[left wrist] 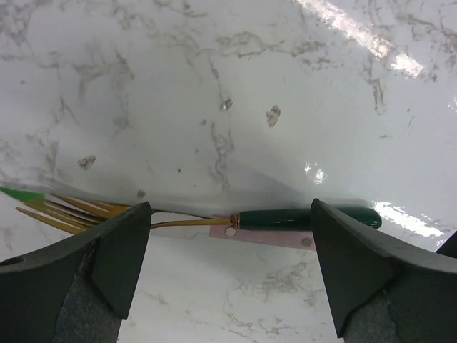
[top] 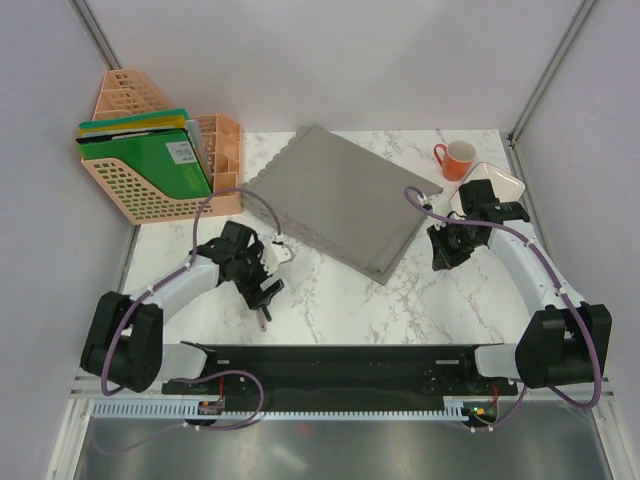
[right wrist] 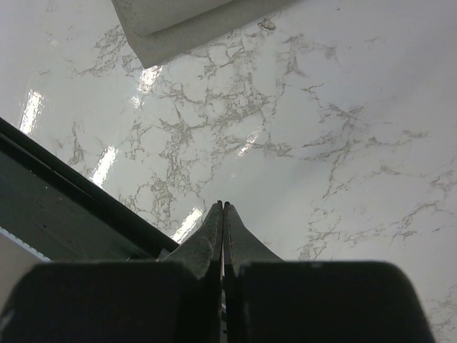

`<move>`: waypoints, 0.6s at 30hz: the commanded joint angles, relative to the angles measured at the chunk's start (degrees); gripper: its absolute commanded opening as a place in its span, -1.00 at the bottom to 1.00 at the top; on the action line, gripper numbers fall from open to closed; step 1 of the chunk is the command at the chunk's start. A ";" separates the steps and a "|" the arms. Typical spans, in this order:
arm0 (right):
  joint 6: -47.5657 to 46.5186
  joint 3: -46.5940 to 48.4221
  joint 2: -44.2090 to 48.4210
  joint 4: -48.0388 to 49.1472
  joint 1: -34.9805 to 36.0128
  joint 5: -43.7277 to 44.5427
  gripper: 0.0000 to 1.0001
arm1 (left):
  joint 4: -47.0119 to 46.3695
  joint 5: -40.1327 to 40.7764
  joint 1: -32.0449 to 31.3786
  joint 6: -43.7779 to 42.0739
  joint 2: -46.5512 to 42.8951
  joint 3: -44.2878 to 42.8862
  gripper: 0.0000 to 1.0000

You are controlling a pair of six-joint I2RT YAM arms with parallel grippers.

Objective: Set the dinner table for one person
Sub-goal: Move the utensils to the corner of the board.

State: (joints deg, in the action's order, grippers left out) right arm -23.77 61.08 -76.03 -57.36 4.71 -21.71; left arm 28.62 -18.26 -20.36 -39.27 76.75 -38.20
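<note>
The dinner table [top: 330, 300] is white marble with grey veins. A fork [left wrist: 300, 218] with gold tines and a dark green handle lies flat on it, over a small pink strip. My left gripper [left wrist: 228, 250] stands open low over the table. The fork lies crosswise under its fingertips, untouched. In the top view the left gripper [top: 258, 285] is at the table's front left. My right gripper [right wrist: 224, 207] is shut on nothing, above bare marble, and stands at the right [top: 445, 250], near the grey placemat [top: 330, 195].
A peach file rack [top: 160, 165] with green folders stands at the back left. An orange mug [top: 457, 158] and a white plate [top: 495, 183] sit at the back right, beside the right arm. The black rail [right wrist: 57, 193] marks the near edge. The placemat's corner [right wrist: 178, 28] shows ahead.
</note>
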 commanded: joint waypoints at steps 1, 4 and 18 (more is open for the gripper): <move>-0.49 0.18 0.53 0.85 -0.05 -0.26 -1.00 | 3.45 -0.46 3.56 -5.81 -3.80 0.84 1.00; -0.49 0.27 0.35 0.94 -0.05 -0.87 -1.00 | 5.47 -1.16 8.13 -8.62 -5.38 1.02 1.00; -1.01 0.09 1.15 0.76 -0.14 -0.34 -1.00 | 10.40 -9.06 22.56 -15.23 -7.39 -1.00 1.00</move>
State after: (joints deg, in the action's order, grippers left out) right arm -23.88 61.08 -76.01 -57.36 4.71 -21.74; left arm 36.88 -22.24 1.91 -51.07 71.48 -37.65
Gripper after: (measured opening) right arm 0.007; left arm 0.996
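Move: Right at the left hand's open, low fingertips lies the fork, its middle about 1 cm ahead, 1 cm left and 1 cm below; the knife runs nearly parallel with it, about 2 cm left and 1 cm ahead. The grey cloth's middle is some 24 cm ahead and 22 cm right, the orange basket about 36 cm ahead and 25 cm left. From the right hand the fork is roughly 46 cm left, 3 cm back and 11 cm lower. Sweeping on to the left close above the table, the left hand starts with its fingertips against the fork and travels about 9 cm, rising some 1 cm early on as it passes over the fork and knife. It turns about 10 degrees counter-clockwise, fingers staying wide open, and slows to a halt clear of both utensils. ##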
